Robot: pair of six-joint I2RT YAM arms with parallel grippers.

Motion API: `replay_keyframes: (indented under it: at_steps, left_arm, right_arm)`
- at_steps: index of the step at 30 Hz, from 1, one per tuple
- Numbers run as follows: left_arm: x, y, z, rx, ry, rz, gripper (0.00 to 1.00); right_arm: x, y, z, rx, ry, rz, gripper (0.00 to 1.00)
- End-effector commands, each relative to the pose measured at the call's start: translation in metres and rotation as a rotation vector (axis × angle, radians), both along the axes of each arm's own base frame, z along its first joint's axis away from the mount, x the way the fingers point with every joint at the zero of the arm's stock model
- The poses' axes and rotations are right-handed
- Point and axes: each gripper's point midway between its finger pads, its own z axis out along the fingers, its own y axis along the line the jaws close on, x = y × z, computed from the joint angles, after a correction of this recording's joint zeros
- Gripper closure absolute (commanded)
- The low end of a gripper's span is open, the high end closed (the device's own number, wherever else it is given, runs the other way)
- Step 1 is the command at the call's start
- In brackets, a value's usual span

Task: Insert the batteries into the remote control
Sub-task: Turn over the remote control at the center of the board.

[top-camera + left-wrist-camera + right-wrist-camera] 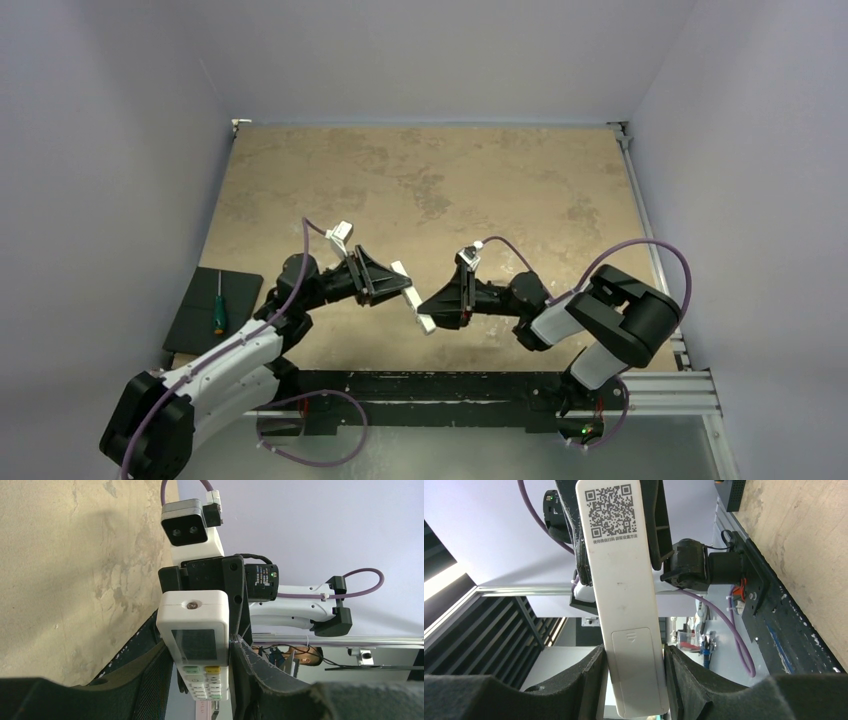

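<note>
The remote control (412,298), a slim white bar, hangs in the air between both arms above the near part of the table. My left gripper (200,652) is shut on its upper half; that view shows the dark screen and coloured buttons. My right gripper (635,655) is shut on its lower half, with a pad against each long edge. The right wrist view shows the remote's back (624,595), with a QR label at the top and the battery cover (636,665) in place. In the top view the left gripper (395,283) and right gripper (430,308) have the remote between them. The batteries are out of view.
A black mat (195,325) lies at the table's left edge with a green-handled screwdriver (218,305) on it. An aluminium rail (650,250) runs along the right edge. Pale grey walls close in the table on three sides.
</note>
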Motion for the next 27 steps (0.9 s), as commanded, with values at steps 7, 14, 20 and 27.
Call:
replay_keyframes:
  at_steps: [7,14,20,27]
  left_arm:
    - [-0.002,0.002,0.015,-0.002,-0.081,-0.005,1.00]
    - [-0.003,0.004,0.015,0.010,-0.081,-0.001,1.00]
    - [-0.004,0.005,0.012,0.026,-0.076,0.000,1.00]
    - [-0.003,0.004,0.013,0.048,-0.080,-0.002,1.00]
  right_arm:
    - [-0.020,-0.021,0.051,0.214,-0.235,-0.013,0.41]
    - [-0.023,-0.020,0.045,0.169,-0.264,-0.006,0.34]
    - [-0.018,-0.016,0.037,0.064,-0.331,-0.025,0.29]
    - [0.004,-0.012,0.015,-0.222,-0.468,-0.099,0.27]
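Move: The remote control is held by both hands well above the board, running fore and aft between them. Its middle lies about 3 cm ahead of the right hand and 1 cm to its left, roughly level, with the battery cover almost at those fingertips, about 1 cm to their left. From the left hand, which grips the screen end, the remote's middle is about 3 cm back and 1 cm to the right, at the same height. The right fingers open from their pinch on the battery-cover end of the remote control; the hand dips about 1 cm, then rises some 3 cm while easing back and to the right a centimetre or so each, rolling nearly 20 degrees about its own pointing direction so its forward side comes up. The left hand keeps its pinch on the screen end and barely shifts, about 1 cm back and 1 cm up, while one right finger ends plainly clear of the remote's edge and the other stays close beside it. ##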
